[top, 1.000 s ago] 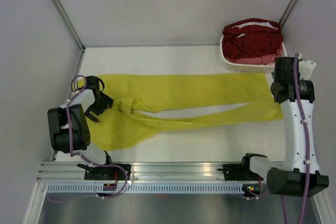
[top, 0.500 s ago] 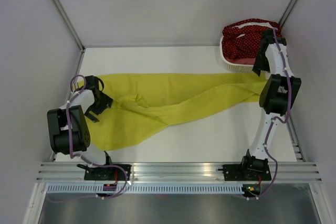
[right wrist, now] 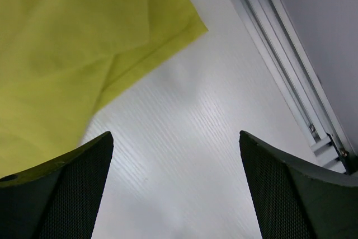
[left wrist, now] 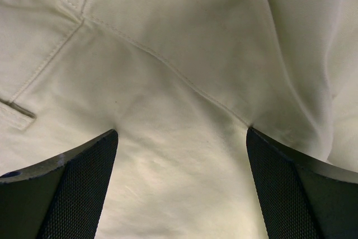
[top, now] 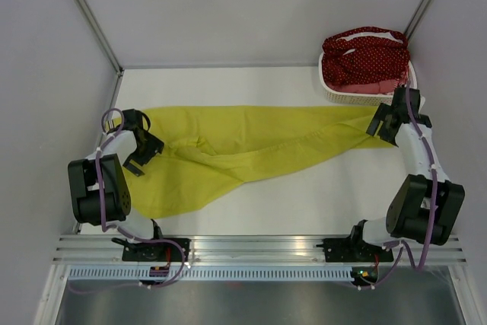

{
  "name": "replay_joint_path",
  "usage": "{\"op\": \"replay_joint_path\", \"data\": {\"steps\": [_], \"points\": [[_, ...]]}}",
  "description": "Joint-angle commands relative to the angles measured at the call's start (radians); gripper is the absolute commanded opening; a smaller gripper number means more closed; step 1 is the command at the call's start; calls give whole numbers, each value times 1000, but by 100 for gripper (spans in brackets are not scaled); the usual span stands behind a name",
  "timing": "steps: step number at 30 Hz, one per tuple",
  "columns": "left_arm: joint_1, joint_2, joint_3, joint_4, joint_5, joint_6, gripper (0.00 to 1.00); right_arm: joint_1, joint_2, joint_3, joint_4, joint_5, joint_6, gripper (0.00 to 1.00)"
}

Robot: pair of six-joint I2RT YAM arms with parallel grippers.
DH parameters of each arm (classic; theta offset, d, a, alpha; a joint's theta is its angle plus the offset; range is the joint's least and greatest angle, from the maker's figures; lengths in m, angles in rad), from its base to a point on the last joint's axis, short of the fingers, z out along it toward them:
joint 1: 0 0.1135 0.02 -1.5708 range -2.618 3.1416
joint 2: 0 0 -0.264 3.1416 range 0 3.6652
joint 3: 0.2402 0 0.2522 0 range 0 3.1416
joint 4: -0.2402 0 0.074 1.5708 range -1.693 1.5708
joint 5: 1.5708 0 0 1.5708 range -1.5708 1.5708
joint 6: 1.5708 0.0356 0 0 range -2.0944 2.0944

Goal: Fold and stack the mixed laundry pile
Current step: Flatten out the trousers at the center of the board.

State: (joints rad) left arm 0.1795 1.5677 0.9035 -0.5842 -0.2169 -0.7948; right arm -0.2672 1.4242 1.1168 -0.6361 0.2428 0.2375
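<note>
The yellow-green garment point(top: 251, 138), a pair of trousers, lies flat across the table with one leg folded over the other. My left gripper point(top: 143, 156) hovers open over its waist end. In the left wrist view the cloth point(left wrist: 179, 82) with its seams fills the frame between the spread fingers point(left wrist: 72, 194). My right gripper point(top: 382, 124) stands open just past the leg ends, holding nothing. Its own view shows the leg hem point(right wrist: 72, 43) at upper left and bare table between the fingers point(right wrist: 291, 194). The dark red white-dotted cloth point(top: 364, 57) is heaped in the basket.
A white perforated basket point(top: 346, 95) stands at the back right corner, close behind my right gripper. A metal rail point(right wrist: 279, 54) runs along the table's right edge. Grey walls close in the table on the left, back and right.
My right gripper carried the near trouser leg back over the far one, opened and let it go, then drew back towards the leg ends. The left gripper has not moved.
</note>
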Motion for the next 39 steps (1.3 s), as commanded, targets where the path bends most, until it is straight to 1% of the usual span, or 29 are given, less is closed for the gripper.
{"op": "replay_joint_path", "data": {"steps": [1, 3, 5, 6, 7, 9, 10, 12, 15, 16, 17, 22, 25, 26, 27, 28, 29, 30, 32, 33, 35, 36, 38, 39], "points": [[5, 0, -5, 63, 65, 28, 100, 6, 34, -87, 72, 104, -44, 98], [5, 14, -5, 70, 91, 29, 100, 22, 53, -110, 85, 176, -88, 98], [6, 18, -9, 73, 94, 32, 100, 115, 71, -136, 179, 243, -212, 98], [5, 17, -12, 75, 93, 34, 100, 159, 84, -138, 202, 262, -228, 98], [5, 12, -17, 76, 91, 32, 100, 252, 111, -132, 263, 338, -286, 98], [5, 5, -20, 76, 83, 34, 100, 339, 151, -103, 321, 389, -323, 98], [5, -6, -23, 78, 77, 35, 100, 389, 195, -88, 364, 473, -346, 98], [6, -17, -31, 80, 68, 37, 100, 419, 243, -55, 413, 551, -362, 98], [3, -28, -32, 76, 59, 43, 100, 428, 341, -13, 499, 625, -395, 98], [6, -31, -32, 76, 62, 43, 100, 428, 358, -5, 512, 636, -411, 97], [5, -32, -32, 78, 59, 45, 100, 428, 372, 3, 529, 694, -446, 97], [6, -34, -34, 75, 48, 48, 100, 424, 421, 15, 628, 780, -576, 91], [5, -35, -37, 73, 31, 46, 100, 408, 423, 17, 696, 799, -633, 53], [5, -38, -37, 73, 27, 45, 100, 399, 420, 21, 702, 797, -650, 31], [5, -37, -35, 70, 25, 45, 100, 378, 414, 28, 694, 774, -671, 22], [5, -38, -35, 70, 21, 45, 100, 367, 407, 37, 667, 736, -669, 3], [5, -38, -35, 69, 21, 45, 100, 350, 400, 66, 624, 687, -662, 0], [6, -37, -34, 70, 21, 43, 100, 321, 371, 77, 536, 593, -653, 0], [5, -37, -35, 69, 21, 43, 100, 292, 328, 87, 474, 528, -616, 0], [6, -37, -35, 70, 21, 43, 100, 275, 276, 90, 402, 504, -598, 0], [5, -38, -35, 69, 17, 45, 100, 275, 227, 121, 264, 515, -479, 0], [6, -41, -37, 69, 19, 40, 100, 275, 176, 179, 80, 542, -404, 0], [5, -41, -32, 66, 11, 40, 100, 275, 118, 240, -95, 550, -240, 0], [5, -40, -32, 67, 8, 40, 100, 275, 46, 245, -205, 565, -203, 0]]}}
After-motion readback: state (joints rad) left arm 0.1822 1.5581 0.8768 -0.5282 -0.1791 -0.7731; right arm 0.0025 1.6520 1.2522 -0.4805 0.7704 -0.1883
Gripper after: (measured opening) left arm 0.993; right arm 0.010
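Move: The loose upper trouser leg's end lies about 9 cm ahead of the right gripper, 2 cm to its left and some 8 cm below. The lower leg's corner is roughly 3 cm ahead, 6 cm right and 12 cm down, and the laundry basket stands about 23 cm ahead, 6 cm left and 8 cm lower. From the left gripper that upper leg's end is some 75 cm to the right, 11 cm ahead and 3 cm up. Dip the open right gripper about 5 cm, then sweep it forward and left over the trousers, rolling some 45 degrees so the fingers point out to the right. Ease back to the right as the fingers shut on the upper leg's end, then lift it while drawing back towards the base. Keep the left gripper low and open at the waist. ##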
